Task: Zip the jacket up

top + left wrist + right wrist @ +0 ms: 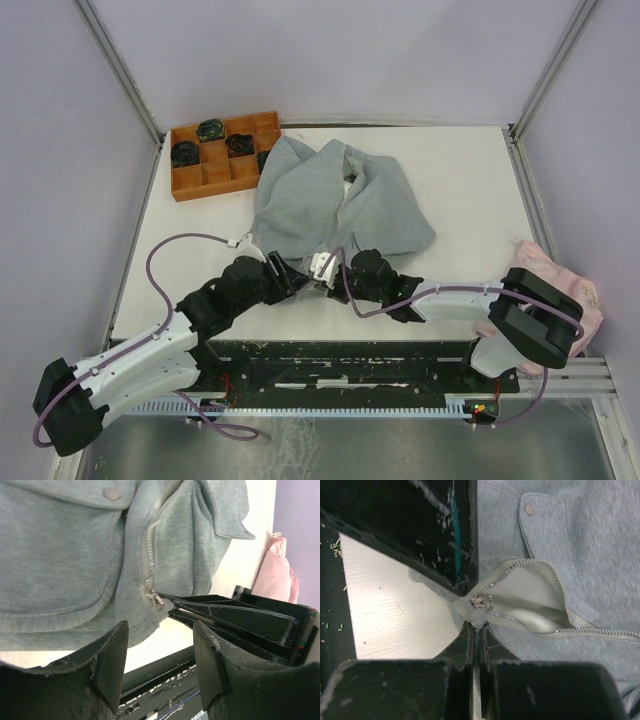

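Note:
The light grey jacket (335, 205) lies spread on the white table, its hem toward the arms and its front open above the zipper slider (481, 600). My right gripper (479, 629) is shut on the jacket's bottom hem just below that slider. In the left wrist view the slider (154, 600) sits at the base of the zipper teeth, and the right gripper's black fingers (225, 616) pinch the cloth beside it. My left gripper (160, 667) is open, close to the hem (75, 625), with nothing between its fingers. In the top view both grippers (297, 278) (330, 272) meet at the hem.
An orange compartment tray (190, 185) holding dark items stands at the back left, touching the jacket's shoulder. A pale pink cloth (575, 285) lies at the table's right edge, beside the right arm. The black mounting rail (340, 365) runs along the near edge.

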Motion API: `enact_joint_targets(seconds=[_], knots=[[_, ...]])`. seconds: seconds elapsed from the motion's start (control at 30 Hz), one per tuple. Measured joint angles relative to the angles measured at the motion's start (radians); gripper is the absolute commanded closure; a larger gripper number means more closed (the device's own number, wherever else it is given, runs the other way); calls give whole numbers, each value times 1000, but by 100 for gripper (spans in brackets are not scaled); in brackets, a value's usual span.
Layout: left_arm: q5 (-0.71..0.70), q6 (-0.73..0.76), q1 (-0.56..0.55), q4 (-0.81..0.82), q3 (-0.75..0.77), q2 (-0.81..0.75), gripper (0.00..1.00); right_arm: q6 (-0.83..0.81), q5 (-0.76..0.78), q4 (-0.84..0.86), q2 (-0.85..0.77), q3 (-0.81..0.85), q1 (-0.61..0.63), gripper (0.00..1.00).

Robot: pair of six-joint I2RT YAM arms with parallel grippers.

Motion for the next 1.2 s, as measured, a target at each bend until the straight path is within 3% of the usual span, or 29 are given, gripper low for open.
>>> enact_joint_targets(seconds=[0.3,0.67,1.03,1.2], knots=[[-4,-143,0,14,-126,-37,42,21,51,54,35,6,41,100],[-2,-240,0,154,-225,-101,46,28,85,74,66,19,69,100],[5,-265,0,211,-238,-75,72,28,116,80,94,40,97,100],[5,-275,0,228,-243,-77,96,28,127,80,107,49,103,99]])
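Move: The hem at the foot of the zip, pinched in the right fingers, lies about 3 cm to the right of the open left hand, level fore and aft and some 4 cm below it. The zip pull sits beside that pinch, roughly 1 cm ahead and 1 cm left of the right hand. From the left hand, the snap button is about 10 cm ahead, 2 cm right and 6 cm lower, and the table's near edge is some 10 cm back. The open left hand drops about 4.5 cm towards the hem, drifting slightly back, then eases up a centimetre while its left side rolls down some 13 degrees, and its fingers close most of the way over the edge of the placket, right beside the right fingertips. Meanwhile the right hand, still shut on the hem by the zip pull, carries it about 3 cm to the left and a little back, in between the left fingers. ##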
